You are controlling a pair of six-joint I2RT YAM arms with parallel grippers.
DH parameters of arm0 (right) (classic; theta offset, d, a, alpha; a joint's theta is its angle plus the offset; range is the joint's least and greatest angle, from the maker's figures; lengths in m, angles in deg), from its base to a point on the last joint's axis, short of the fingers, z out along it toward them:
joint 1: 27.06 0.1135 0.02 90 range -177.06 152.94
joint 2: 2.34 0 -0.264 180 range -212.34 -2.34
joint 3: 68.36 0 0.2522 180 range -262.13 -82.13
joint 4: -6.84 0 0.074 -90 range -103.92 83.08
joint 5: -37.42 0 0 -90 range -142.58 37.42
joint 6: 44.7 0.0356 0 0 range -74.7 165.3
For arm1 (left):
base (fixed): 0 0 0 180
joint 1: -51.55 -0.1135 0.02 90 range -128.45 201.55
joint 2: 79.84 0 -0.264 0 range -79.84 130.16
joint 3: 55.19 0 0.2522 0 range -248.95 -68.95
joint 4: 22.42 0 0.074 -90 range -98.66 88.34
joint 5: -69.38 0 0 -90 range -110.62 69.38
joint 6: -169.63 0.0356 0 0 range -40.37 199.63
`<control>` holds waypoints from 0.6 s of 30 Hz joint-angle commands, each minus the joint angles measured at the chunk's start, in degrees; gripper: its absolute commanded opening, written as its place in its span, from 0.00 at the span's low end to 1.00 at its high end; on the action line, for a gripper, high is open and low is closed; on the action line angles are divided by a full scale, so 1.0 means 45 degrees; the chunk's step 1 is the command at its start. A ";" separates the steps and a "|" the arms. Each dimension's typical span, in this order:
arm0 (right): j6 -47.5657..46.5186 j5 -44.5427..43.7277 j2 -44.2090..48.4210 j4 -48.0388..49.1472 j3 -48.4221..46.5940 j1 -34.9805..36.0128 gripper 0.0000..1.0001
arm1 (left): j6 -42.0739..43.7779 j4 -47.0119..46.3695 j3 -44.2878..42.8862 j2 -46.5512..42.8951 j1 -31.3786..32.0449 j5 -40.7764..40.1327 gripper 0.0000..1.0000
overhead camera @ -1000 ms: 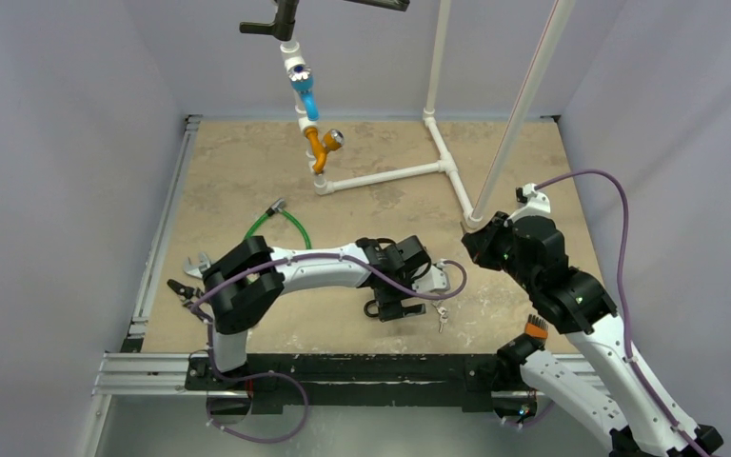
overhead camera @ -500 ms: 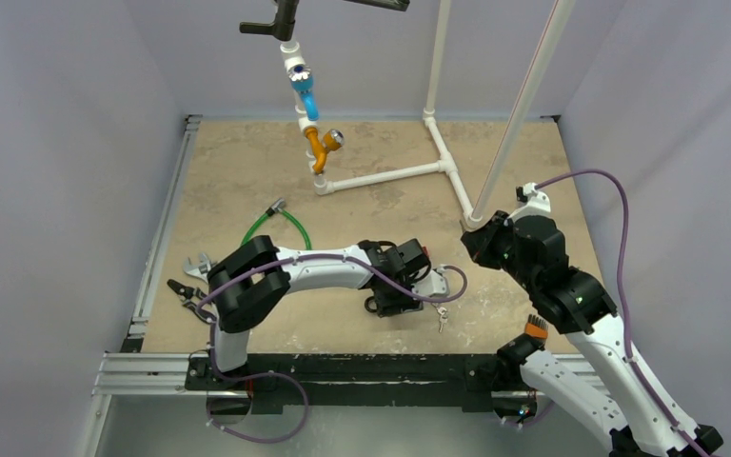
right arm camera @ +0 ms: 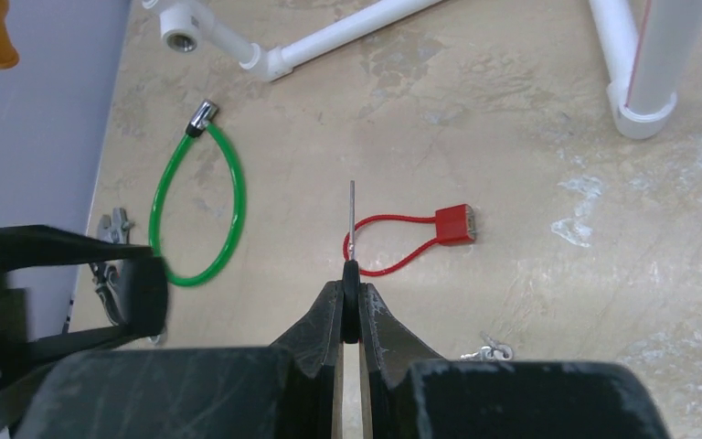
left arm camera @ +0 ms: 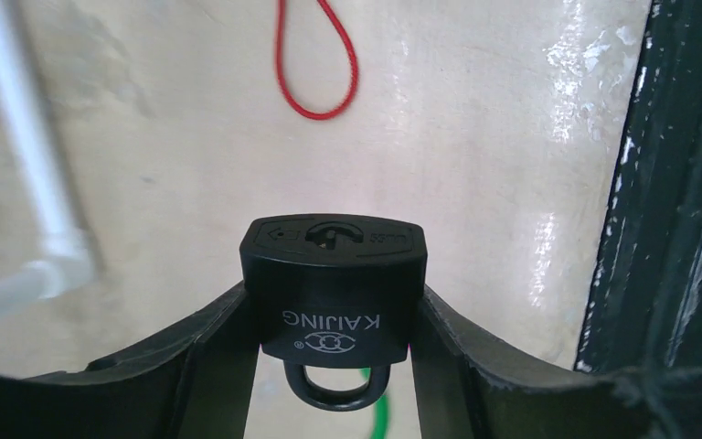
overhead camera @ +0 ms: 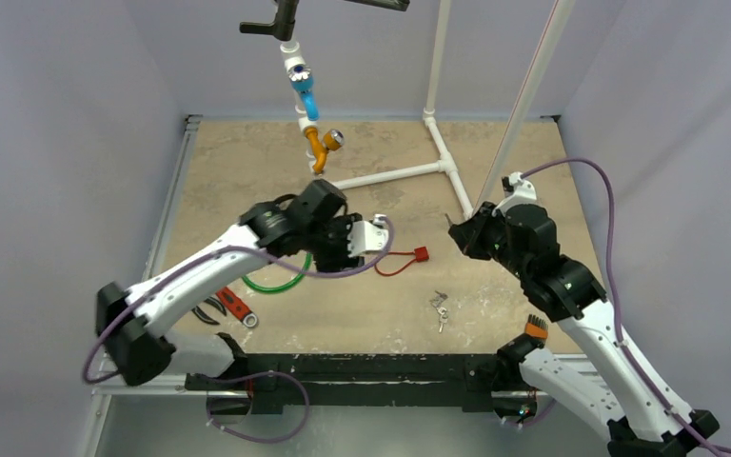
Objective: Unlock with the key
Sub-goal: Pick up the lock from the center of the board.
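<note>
A black padlock (left arm camera: 332,274) marked KAIJING sits clamped between the fingers of my left gripper (left arm camera: 332,302). Its keyhole face points away from the wrist and its shackle points back toward it. In the top view the left gripper (overhead camera: 352,248) hangs above the middle of the table, and the padlock is hard to make out there. My right gripper (right arm camera: 351,297) is shut on the black head of a key (right arm camera: 351,270), whose thin blade sticks straight forward. From above, the right gripper (overhead camera: 459,231) hovers to the right of the left one, apart from it.
On the table lie a red cable lock (overhead camera: 409,257), a green cable loop (overhead camera: 271,284), a small key bunch (overhead camera: 438,305) and a red-handled wrench (overhead camera: 233,305). A white pipe frame (overhead camera: 390,174) with orange and blue valves (overhead camera: 316,143) stands at the back.
My left gripper closed on the padlock near the front, then lifted it up and back toward the table's middle, uncovering the red cable lock. The right arm edged slightly left.
</note>
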 commanded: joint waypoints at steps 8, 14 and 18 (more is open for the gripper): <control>-0.1911 0.4392 -0.1363 0.2510 -0.1238 -0.0032 0.00 | 0.8887 0.0219 0.1550 -0.8231 0.0305 0.4802 0.00; -0.2667 0.5915 -0.1380 0.2717 -0.1150 -0.0043 0.00 | 1.0224 -0.0656 0.1751 -0.9753 0.2585 0.3830 0.00; -0.3155 0.6699 -0.1561 0.2918 -0.1154 -0.0016 0.00 | 0.9508 -0.1556 0.1553 -0.9625 0.3064 0.3712 0.00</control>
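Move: The black padlock is already gripped in the left hand, in the air; the key it is meant for sticks out of the right gripper, about 24 cm to the left hand's right, 4 cm farther out and 10 cm higher. On the table, 15 cm below the left hand, the red cable lock lies 7 cm ahead and 14 cm right, the loose keys 4 cm back and 22 cm right. From the right hand the padlock is roughly 22 cm left, 3 cm back and 10 cm lower. The padlock, still pinched in the left fingers, is swept quickly up some 15 cm and back about as far, most of the rise coming first, with a little drift left. That wrist swings strongly, about 70 degrees in all, until its fingers point mostly right. Meanwhile the right hand carries the key about 7 cm left and slightly up, turning it some 25 degrees counter-clockwise. ##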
